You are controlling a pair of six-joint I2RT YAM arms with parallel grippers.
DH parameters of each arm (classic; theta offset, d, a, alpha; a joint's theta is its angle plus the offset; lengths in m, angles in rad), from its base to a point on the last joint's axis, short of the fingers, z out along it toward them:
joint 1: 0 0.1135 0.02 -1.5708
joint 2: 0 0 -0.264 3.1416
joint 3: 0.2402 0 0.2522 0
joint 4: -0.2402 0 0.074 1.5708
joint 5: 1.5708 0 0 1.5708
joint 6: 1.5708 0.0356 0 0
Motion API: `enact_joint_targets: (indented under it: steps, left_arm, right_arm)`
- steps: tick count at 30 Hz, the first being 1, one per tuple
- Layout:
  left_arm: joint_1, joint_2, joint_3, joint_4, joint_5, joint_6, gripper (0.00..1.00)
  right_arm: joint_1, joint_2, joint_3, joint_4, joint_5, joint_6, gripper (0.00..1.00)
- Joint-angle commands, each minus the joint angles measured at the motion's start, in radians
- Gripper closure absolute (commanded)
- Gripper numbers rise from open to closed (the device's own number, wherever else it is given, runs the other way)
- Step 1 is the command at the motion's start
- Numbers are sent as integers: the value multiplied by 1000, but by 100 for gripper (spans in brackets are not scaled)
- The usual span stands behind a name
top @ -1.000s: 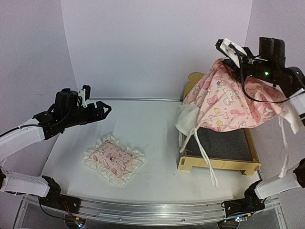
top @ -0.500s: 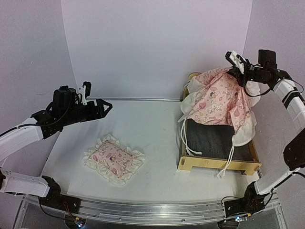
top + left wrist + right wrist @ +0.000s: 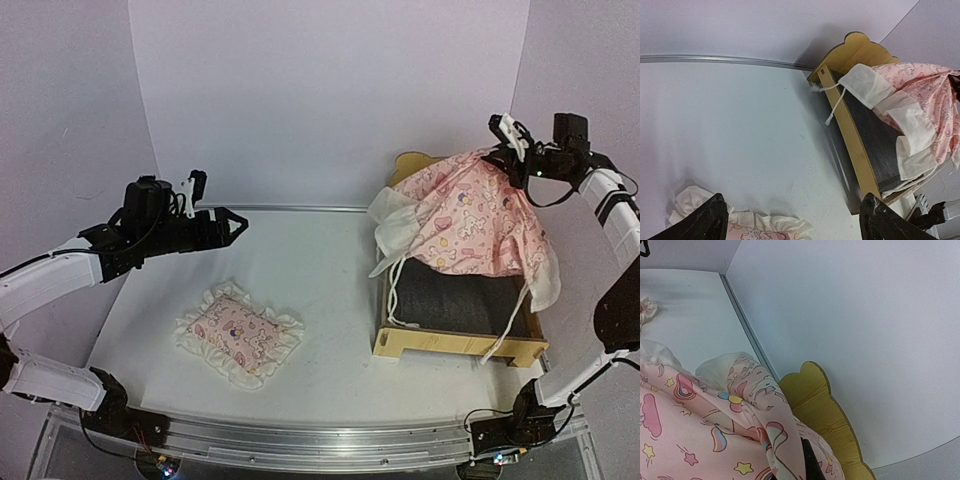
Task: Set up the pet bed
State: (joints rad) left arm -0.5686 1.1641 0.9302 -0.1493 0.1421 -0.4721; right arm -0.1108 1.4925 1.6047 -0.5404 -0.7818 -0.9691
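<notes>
The pet bed (image 3: 460,346), a light plywood frame with a dark grey mattress (image 3: 450,296), stands at the right of the table. A pink patterned blanket (image 3: 470,225) with white ruffles drapes over its head half. My right gripper (image 3: 503,152) is shut on the blanket's top edge, above the wavy headboard (image 3: 825,415). From the right wrist, pink blanket cloth (image 3: 700,430) wraps around the gripper's dark fingers (image 3: 810,460). My left gripper (image 3: 225,222) hovers open and empty over the table's left. The left wrist view shows the bed's side rail (image 3: 855,145) and the pillow (image 3: 740,225) below.
A small pink ruffled pillow (image 3: 240,333) lies on the white table at front left. White strings of the blanket (image 3: 505,325) hang over the mattress and footboard. White walls close in the back and sides, and a metal rail (image 3: 300,440) runs along the near edge.
My right gripper has carried the blanket back and down toward the headboard, so it now drapes lower over the bed. My left gripper has drifted slightly to the right, still open.
</notes>
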Motion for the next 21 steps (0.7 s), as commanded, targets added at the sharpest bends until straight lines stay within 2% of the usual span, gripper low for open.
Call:
enact_joint_targets:
  steps: [1,2,3,4,6,7,11,15,18,21]
  left_arm:
    - [3,6,12,131,110,-25,8]
    - [3,10,3,143,145,-29,8]
    - [3,14,-2,169,174,-33,8]
    - [3,15,-8,190,201,-34,8]
    - [1,17,-20,220,244,-33,8]
    - [1,24,-22,231,261,-33,7]
    - [-44,107,13,253,312,-40,7]
    - [-149,246,83,270,304,-35,7]
    - [-239,375,165,282,290,-38,8]
    - [-331,510,268,296,280,-44,9]
  right_arm:
    - [-21,-8,-106,27,43,-43,93]
    - [-32,-8,-146,32,118,-39,72]
    - [-40,-16,-192,57,216,-22,16]
    - [-43,-35,-243,141,321,25,4]
    - [-43,-100,-329,263,490,183,2]
    - [-43,-127,-317,270,512,290,2]
    - [-38,-136,-168,67,559,731,2]
    - [-36,-122,-181,-59,506,1124,2]
    - [-30,-108,-222,-74,422,1211,2]
    - [-24,-99,-221,-110,422,1188,2]
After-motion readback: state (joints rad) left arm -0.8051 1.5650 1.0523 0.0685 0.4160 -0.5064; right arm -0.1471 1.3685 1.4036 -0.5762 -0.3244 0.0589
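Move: The right hand still pinches the pink blanket, whose middle hangs about 16 cm below it and 3 cm nearer the base. The bed's middle, its destination, is some 7 cm back and 32 cm below, neither left nor right; the headboard's middle is 10 cm ahead and 21 cm lower. From the empty left hand, the blanket's middle is about 49 cm right, 8 cm ahead and 5 cm lower, while the pillow lies 12 cm back, 24 cm below. The right hand lets go of the blanket over the bed, opening wide as it swings down about 13 cm and to the right, then lifts back some 7 cm while twisting clockwise and tipping down. The open left hand travels right towards the blanket and bed, rising slightly before it sinks and draws back a little, turning clockwise. ##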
